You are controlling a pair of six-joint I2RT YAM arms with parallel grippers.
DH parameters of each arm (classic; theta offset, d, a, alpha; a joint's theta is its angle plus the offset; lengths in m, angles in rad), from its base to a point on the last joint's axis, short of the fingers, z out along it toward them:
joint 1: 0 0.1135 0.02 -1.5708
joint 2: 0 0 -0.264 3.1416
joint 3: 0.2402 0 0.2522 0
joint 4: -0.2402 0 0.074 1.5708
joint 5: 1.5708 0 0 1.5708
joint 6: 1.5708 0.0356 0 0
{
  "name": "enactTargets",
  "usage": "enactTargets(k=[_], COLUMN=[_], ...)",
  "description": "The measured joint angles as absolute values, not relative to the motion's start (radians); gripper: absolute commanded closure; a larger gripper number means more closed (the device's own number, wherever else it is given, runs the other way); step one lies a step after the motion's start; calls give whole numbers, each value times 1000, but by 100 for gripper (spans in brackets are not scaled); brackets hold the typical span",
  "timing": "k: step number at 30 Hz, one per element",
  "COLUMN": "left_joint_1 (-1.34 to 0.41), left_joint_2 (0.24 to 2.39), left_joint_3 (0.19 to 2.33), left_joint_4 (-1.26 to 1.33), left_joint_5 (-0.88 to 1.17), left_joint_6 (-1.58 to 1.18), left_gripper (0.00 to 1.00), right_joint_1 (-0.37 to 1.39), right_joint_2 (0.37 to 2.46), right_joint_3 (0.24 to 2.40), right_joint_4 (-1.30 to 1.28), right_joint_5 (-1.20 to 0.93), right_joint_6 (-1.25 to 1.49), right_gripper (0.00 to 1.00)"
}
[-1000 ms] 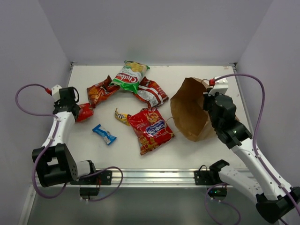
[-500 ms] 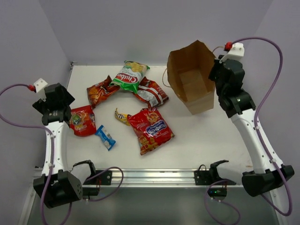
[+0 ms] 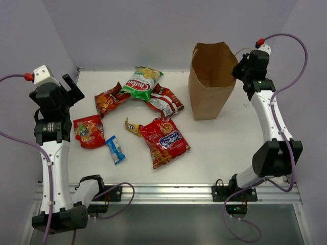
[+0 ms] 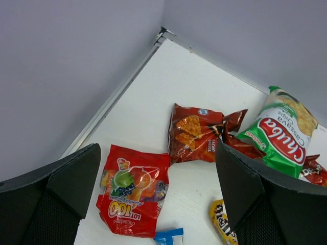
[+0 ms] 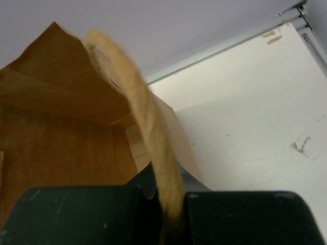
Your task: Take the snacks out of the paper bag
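Note:
The brown paper bag (image 3: 208,84) stands upright at the back right. My right gripper (image 3: 240,71) is shut on its twisted paper handle (image 5: 153,138), with the bag wall (image 5: 56,132) just beyond. The snacks lie on the table: a green-white chip bag (image 3: 142,81), a nacho bag (image 3: 108,101), a dark red bag (image 3: 166,99), a yellow candy pack (image 3: 133,126), a big red bag (image 3: 164,140), a blue bar (image 3: 115,149) and a red candy packet (image 3: 88,131). My left gripper (image 3: 64,94) hangs open above that red candy packet (image 4: 134,196), holding nothing.
The left wall and the table's raised back-left edge (image 4: 117,94) run close beside my left gripper. The back wall rises right behind the bag. A bare strip of table (image 3: 225,143) lies in front of the bag.
The right arm has swung the bag from lying on its side to upright at the back. The left gripper has opened, left the red candy packet on the table and risen.

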State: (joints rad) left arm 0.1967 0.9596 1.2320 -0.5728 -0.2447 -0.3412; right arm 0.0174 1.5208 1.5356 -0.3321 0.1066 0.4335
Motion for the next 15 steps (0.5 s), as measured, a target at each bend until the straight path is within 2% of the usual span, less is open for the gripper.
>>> enactTargets(k=[4, 7, 8, 11, 12, 14, 15], left_joint_1=[157, 132, 126, 119, 117, 113, 110], left_joint_2=[953, 944, 942, 941, 941, 941, 940], left_joint_3=[1279, 1300, 1306, 1325, 1334, 1353, 1365], left_joint_4=[-608, -628, -634, -654, -662, -679, -684], left_joint_5=[-227, -220, -218, -212, -211, -207, -204], left_joint_6=[-303, -281, -274, -265, -264, -258, -254], left_gripper=[0, 0, 0, 0, 0, 0, 0], right_joint_1=[-49, -77, -78, -72, -70, -67, -66], right_joint_2=[1579, 1588, 1587, 1585, 1583, 1574, 1566], right_joint_3=[1512, 1505, 1503, 1496, 1496, 1497, 1498], right_joint_4=[-324, -309, -305, -304, -307, -320, -331], right_joint_5=[56, 38, 31, 7, 4, 4, 4], right_joint_6=[460, 461, 460, 443, 432, 413, 400], right_gripper=[97, 76, 62, 39, 26, 16, 7])
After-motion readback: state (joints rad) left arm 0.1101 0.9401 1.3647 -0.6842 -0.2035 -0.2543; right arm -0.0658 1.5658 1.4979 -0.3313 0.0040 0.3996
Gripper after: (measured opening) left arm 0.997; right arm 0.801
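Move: The right hand holds the handle of the paper bag, whose middle is about 7 cm to its left, 2 cm ahead and 16 cm below. Flat on the table, some 31 cm below it, a red-and-white packet lies roughly 8 cm ahead and 29 cm left, and the big red packet 18 cm back and 29 cm left. From the empty left hand the bag is some 62 cm right, 17 cm ahead and 18 cm lower. The right hand lowers the paper bag about 4 cm, drifting right, then opens off its handle; left hand rises. ##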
